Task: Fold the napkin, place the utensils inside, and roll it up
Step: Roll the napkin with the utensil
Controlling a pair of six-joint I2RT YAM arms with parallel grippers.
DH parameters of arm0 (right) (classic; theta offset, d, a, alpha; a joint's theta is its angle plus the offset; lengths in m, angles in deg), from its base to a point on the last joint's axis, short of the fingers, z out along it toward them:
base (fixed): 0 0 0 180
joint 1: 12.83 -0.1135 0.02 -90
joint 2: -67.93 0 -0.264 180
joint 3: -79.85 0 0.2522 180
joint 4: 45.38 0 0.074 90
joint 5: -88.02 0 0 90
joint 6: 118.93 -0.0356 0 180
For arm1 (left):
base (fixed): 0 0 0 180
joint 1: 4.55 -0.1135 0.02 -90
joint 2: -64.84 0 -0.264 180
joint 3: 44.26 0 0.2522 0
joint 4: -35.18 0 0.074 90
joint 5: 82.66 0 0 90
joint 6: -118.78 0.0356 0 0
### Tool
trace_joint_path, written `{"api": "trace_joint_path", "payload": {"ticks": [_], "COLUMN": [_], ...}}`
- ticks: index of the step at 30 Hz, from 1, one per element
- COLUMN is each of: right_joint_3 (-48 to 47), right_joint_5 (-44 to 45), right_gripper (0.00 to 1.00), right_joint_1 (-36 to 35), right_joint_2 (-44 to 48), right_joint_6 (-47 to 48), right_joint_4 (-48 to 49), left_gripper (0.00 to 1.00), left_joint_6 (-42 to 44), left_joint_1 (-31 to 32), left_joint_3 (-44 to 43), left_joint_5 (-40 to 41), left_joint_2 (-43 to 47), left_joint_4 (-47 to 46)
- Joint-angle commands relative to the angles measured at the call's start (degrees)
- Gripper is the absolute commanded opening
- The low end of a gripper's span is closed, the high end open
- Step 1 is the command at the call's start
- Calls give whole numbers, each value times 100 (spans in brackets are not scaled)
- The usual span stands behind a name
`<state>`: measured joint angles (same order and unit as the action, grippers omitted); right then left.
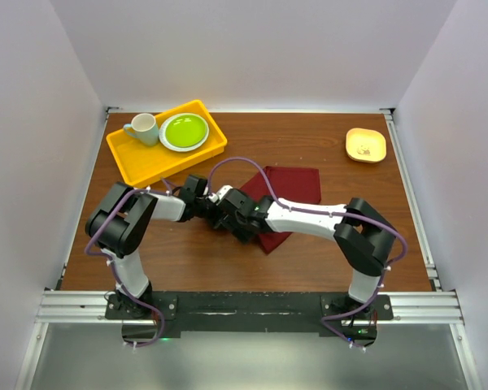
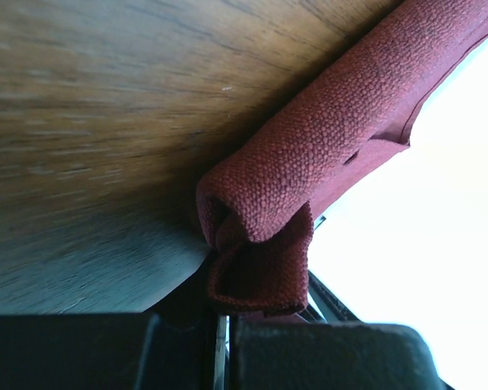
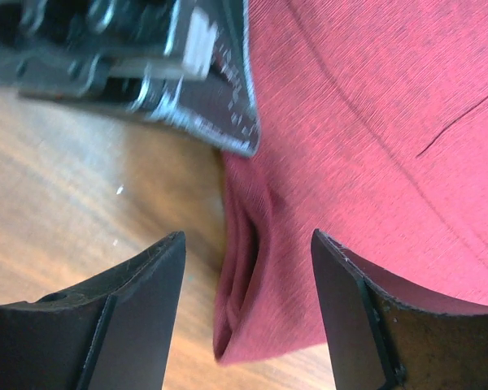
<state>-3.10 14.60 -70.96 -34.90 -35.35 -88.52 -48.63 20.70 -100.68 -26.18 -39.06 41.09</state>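
The dark red napkin (image 1: 297, 185) lies mid-table, partly rolled along its left edge. In the left wrist view the rolled edge (image 2: 325, 138) runs away from me, and my left gripper (image 2: 224, 313) is shut on its near end. My left gripper (image 1: 211, 203) meets my right gripper (image 1: 232, 215) at the napkin's left side. In the right wrist view my right gripper (image 3: 248, 276) is open, its fingers (image 3: 138, 301) either side of the napkin's rolled fold (image 3: 252, 268) without touching it. The left gripper's body (image 3: 146, 57) shows just beyond. The fork is hidden.
A yellow tray (image 1: 138, 158) at the back left holds a green plate (image 1: 185, 131) and a pale cup (image 1: 144, 127). A small yellow dish (image 1: 366, 145) sits at the back right. White walls close in the table's sides.
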Motion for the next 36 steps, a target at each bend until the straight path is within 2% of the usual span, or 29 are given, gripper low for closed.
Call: {"api": "trace_joint_path", "payload": {"ticks": [1,9,16,20,24,27,28,31,32,33,34,36], "right_joint_3": [89,230,695,845,846,898,924,916,898,907,924,969], "right_joint_5": [645,654,-75,-444,-927,-1577,-1796,-2974,-3246,-3910,-4239,-4775], "right_gripper": [65,60,38,17,3,0,0,0,0,0,0,0], "right_joint_1": [-32,47,364,565,811,1057,1258,1671,1751,1892,2137,2392], "right_joint_2": [-150,-536,-502,-528,-502,-397,-370,-326,-326,-343,-343,-369], "right_joint_6": [-44,-158,-413,-483,-571,-545,-536,-423,-413,-404,-439,-501], "right_joint_4": [583,803,979,1049,987,1022,1057,1163,1207,1259,1312,1497], "left_gripper": [0,0,0,0,0,13,25,43,46,48,52,54], "left_joint_6": [-90,-178,-222,-249,-179,241,383,1112,1322,1716,1877,2271], "left_joint_1": [6,6,-3,-12,-56,-143,-170,-275,-302,-328,-346,-372], "left_joint_3": [3,11,-15,-24,-67,-243,-296,-612,-813,-893,-937,-912], "left_joint_5": [-208,-304,-331,-366,-392,-270,-174,3,116,170,231,407], "left_joint_2": [177,194,177,186,220,335,379,589,677,739,826,1151], "left_joint_4": [30,-49,-128,-181,-181,46,117,486,765,986,1075,1093]}}
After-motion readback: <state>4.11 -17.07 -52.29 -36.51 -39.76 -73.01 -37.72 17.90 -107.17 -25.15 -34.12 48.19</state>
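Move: The napkin's rolled edge, where the right fingers will close, lies about 3 cm ahead of the right hand, with no sideways offset, and some 3 cm below. From the left hand, which still grips the roll's end, that spot is about 5 cm right and level both fore-and-aft and in height. The flat napkin's middle is some 11 cm ahead and 12 cm right of the right hand; the yellow tray is roughly 25 cm ahead and 24 cm left of it. Right hand reaches 3 cm forward and down, pinches the rolled edge, twists about 30 degrees; left opens, rising. ##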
